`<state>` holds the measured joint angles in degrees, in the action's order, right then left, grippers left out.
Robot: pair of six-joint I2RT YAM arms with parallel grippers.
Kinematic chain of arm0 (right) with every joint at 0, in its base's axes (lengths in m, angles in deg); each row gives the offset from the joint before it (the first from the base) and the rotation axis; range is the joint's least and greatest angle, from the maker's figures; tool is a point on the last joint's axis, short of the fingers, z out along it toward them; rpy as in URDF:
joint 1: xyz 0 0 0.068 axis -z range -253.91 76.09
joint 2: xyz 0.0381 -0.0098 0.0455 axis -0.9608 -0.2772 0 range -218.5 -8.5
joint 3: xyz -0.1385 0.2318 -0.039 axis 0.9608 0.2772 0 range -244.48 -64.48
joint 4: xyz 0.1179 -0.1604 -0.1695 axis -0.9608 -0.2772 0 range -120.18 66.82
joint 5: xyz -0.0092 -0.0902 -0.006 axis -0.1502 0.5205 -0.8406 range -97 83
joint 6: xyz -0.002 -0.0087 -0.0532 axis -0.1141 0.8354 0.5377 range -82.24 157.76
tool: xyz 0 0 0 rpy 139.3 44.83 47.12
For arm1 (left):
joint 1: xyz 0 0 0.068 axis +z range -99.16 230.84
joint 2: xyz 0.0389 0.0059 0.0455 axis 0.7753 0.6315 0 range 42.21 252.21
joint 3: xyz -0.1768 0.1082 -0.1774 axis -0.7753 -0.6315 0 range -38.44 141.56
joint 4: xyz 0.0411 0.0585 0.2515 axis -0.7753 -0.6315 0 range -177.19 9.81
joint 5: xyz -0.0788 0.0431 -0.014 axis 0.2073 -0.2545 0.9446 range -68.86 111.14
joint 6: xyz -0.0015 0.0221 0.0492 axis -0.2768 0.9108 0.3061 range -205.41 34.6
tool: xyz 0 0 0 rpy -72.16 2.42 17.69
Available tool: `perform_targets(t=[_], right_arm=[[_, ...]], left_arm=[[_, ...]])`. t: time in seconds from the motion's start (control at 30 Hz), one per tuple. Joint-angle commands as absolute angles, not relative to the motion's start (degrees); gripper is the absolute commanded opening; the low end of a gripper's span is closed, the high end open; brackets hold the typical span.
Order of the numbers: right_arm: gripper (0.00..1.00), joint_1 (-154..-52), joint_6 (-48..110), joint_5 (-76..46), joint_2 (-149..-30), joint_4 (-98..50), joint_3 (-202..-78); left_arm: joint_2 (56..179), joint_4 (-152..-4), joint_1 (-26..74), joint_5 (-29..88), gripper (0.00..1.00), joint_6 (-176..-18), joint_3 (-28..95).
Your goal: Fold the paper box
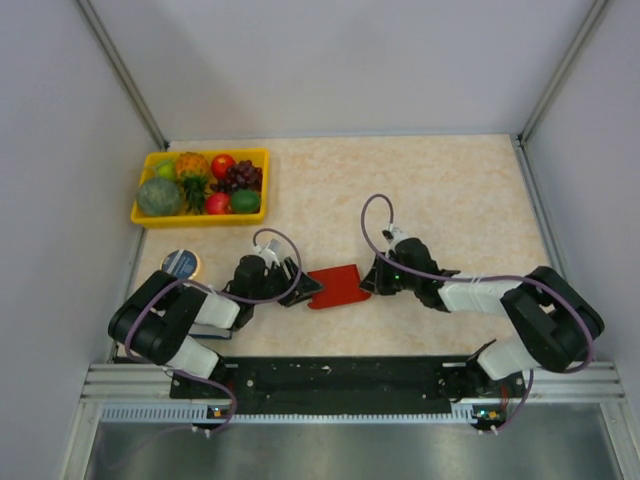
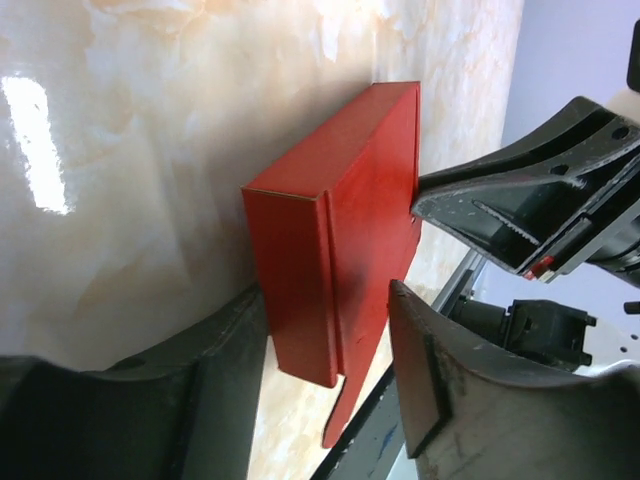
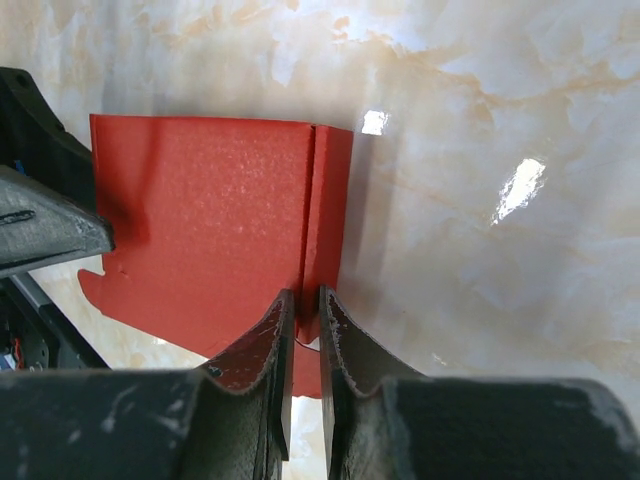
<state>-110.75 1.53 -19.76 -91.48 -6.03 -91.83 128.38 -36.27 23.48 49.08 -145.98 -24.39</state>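
Note:
The red paper box (image 1: pixel 338 287) lies partly folded in the middle of the table, between the two arms. In the left wrist view the paper box (image 2: pixel 340 230) shows a raised side wall and a loose tab hanging past its near corner. My left gripper (image 2: pixel 325 300) is open and straddles that corner, with a gap to the right finger (image 2: pixel 440 380). My right gripper (image 3: pixel 303 297) is shut on a thin upright wall at the paper box's (image 3: pixel 200 230) other end. In the top view the left gripper (image 1: pixel 303 290) and right gripper (image 1: pixel 368 278) face each other across it.
A yellow tray (image 1: pixel 148 214) of toy fruit stands at the back left. A round tape-like roll (image 1: pixel 182 263) lies near the left arm. The metal front rail (image 1: pixel 340 375) runs along the near edge, and walls close in the table's sides.

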Motion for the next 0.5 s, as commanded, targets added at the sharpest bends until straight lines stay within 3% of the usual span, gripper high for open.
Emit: perform_targets(t=[0.0,0.1,0.23,0.37,0.47], right_arm=[[0.12,-109.1,5.1,-13.5,-93.8,-15.0,-89.4],[0.21,-109.6,7.4,-13.7,-91.4,-15.3,-89.5],[0.31,-114.9,13.0,-7.2,-84.5,-27.4,-97.8],[0.55,-123.4,23.6,8.1,-75.2,-46.1,-105.7],[0.61,-132.7,33.0,13.2,-69.8,-48.7,-108.6]], left_arm=[[127.9,-28.5,22.8,48.5,0.48,-148.2,-26.7],[126.4,-29.0,22.7,48.0,0.26,-148.7,-26.7],[123.3,-34.6,22.7,47.8,0.17,-150.0,-25.8],[119.6,-42.5,22.8,48.5,0.13,-153.1,-24.0],[115.9,-49.3,23.0,49.5,0.05,-157.2,-22.9]])
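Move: The box lies flat with its middle about 5 cm to the left hand's right, level with it fore and aft and some 2 cm lower; the open left fingers already straddle its left end. From the right hand, whose shut fingers hold the near part of the box's right side, that middle is about 5 cm left, 2 cm ahead. The untucked flap runs along the near edge, its middle about 3 cm nearer than the left hand and 6 cm to its right. The left fingers close on the box's left end and pinch it across its thickness, then the hand rises about 2 cm, keeping that grip. Meanwhile the right fingers open and let go of the box's right side; the right hand pulls away upwards, to the right and back, some 5 cm in all and quickening, turning roughly 25 degrees so its left side dips. ##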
